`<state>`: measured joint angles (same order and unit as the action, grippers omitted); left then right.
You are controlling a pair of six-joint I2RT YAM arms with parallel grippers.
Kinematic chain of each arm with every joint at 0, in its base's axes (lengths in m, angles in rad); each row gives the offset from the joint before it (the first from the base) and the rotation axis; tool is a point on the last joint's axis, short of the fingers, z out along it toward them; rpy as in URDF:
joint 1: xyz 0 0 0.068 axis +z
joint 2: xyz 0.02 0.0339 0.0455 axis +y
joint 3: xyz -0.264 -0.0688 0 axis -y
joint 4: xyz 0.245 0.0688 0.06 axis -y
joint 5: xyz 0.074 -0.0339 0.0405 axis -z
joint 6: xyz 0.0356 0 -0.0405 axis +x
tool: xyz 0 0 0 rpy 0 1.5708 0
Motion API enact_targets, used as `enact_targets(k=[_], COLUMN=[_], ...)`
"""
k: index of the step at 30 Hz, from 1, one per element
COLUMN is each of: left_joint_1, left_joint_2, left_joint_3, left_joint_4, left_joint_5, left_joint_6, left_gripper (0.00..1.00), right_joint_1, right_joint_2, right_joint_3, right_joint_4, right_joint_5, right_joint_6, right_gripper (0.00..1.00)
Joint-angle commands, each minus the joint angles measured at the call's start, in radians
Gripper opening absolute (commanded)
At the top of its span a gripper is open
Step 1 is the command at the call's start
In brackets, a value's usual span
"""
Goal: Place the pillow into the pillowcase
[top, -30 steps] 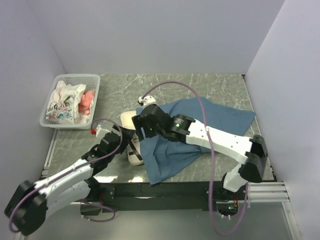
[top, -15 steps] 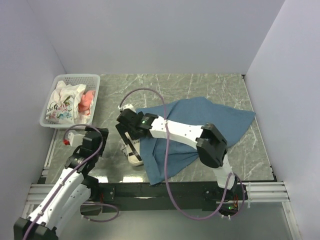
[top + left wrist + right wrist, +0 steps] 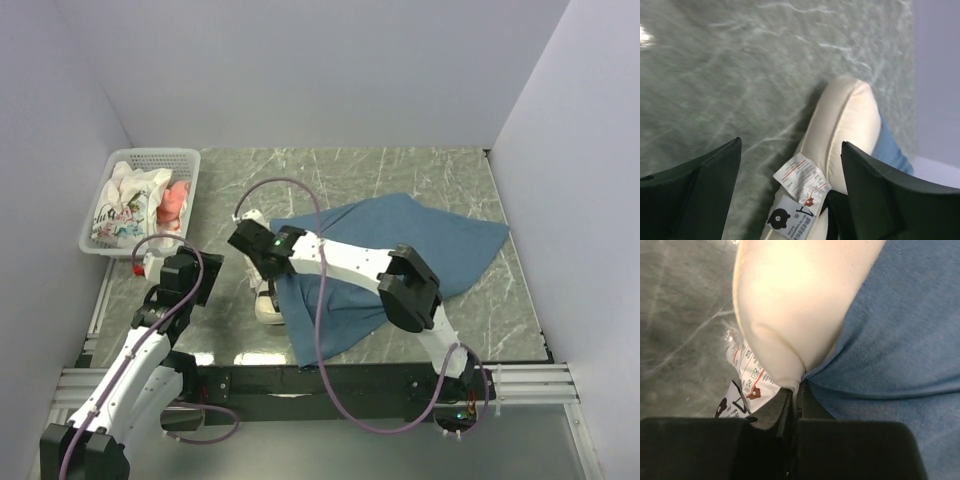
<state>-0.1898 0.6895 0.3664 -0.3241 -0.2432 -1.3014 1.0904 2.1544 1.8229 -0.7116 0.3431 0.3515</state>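
Note:
The cream pillow [image 3: 790,305] lies mid-table, beside the blue pillowcase's left edge, mostly hidden by my right gripper; only its near-left end [image 3: 268,305] shows from above. My right gripper [image 3: 797,392] is shut on the pillow's middle, right beside the pillowcase edge [image 3: 900,330] and the white care labels [image 3: 747,370]. My left gripper [image 3: 790,150] hangs open a little left of the pillow [image 3: 840,125], its fingers [image 3: 695,195] either side of the labels [image 3: 800,185] and holding nothing. From above, the left gripper [image 3: 205,280] is left of the right gripper [image 3: 262,272].
A white mesh basket [image 3: 188,160] with white floral and pink cloths stands at the far left. White walls close the table on three sides. The right arm's purple cable [image 3: 300,195] loops over the pillowcase.
My left arm has drawn back leftward, away from the pillow. My right gripper, open before, has shut on the pillow's middle.

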Motion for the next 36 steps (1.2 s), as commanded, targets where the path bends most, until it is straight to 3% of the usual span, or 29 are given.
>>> enact_targets(k=[1, 5, 10, 15, 23, 29, 32, 35, 36], left_joint_1=[0.006, 0.006, -0.011, -0.163, -0.293, -0.372, -0.382, -0.385, -0.385], left_joint_2=[0.013, 0.059, 0.129, 0.258, 0.490, 0.602, 0.627, 0.637, 0.628], left_joint_3=[-0.027, -0.112, -0.222, -0.144, -0.086, -0.003, 0.000, 0.020, 0.032], left_joint_4=[0.158, 0.305, 0.569, 0.671, 0.816, 0.735, 0.731, 0.740, 0.734], left_joint_5=[0.142, 0.258, 0.398, 0.384, 0.357, 0.296, 0.285, 0.329, 0.347], left_joint_6=[0.048, 0.027, 0.001, 0.057, 0.044, 0.062, 0.056, 0.073, 0.077], left_gripper=[0.77, 0.67, 0.59, 0.74, 0.79, 0.76, 0.69, 0.45, 0.21], right_joint_1=[-0.058, -0.154, -0.198, -0.218, -0.238, -0.261, -0.271, -0.284, -0.288], right_joint_2=[-0.170, -0.402, -0.505, -0.539, -0.556, -0.571, -0.582, -0.584, -0.582], right_joint_3=[-0.034, -0.060, -0.021, -0.007, 0.026, 0.064, 0.076, 0.091, 0.099], right_joint_4=[-0.049, -0.009, -0.031, -0.023, -0.037, -0.054, -0.046, -0.048, -0.052], right_joint_5=[-0.126, -0.301, -0.380, -0.423, -0.411, -0.409, -0.412, -0.418, -0.414], right_joint_6=[-0.020, -0.028, -0.034, -0.019, -0.008, 0.001, 0.007, 0.007, 0.006], right_gripper=[0.00, 0.00, 0.00, 0.00, 0.00, 0.00, 0.00, 0.00, 0.00])
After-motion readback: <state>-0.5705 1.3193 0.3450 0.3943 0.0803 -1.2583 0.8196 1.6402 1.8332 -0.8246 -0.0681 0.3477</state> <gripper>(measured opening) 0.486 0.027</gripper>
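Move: The pillowcase's open rim, which the left hand goes for, lies about 19 cm to its right, 6 cm nearer the base and 8 cm lower; the pillow's bare near corner is some 15 cm to its right, 7 cm back and 7 cm below. The right hand already pinches pillow and case together; from it the rim's middle runs about 7 cm back and 4 cm right, 5 cm lower, and that near corner sits 8 cm straight back, 4 cm lower. Keeping the pillow end and pillowcase rim pinched, the right hand hoists them some 22 cm, most of it fast at first, drawing about 8 cm to its right and rolling its left side up near 30 degrees. The left hand, open, sweeps about 18 cm right in under the raised load, dipping about 5 cm and turning clockwise, then half closes around the hanging rim. ##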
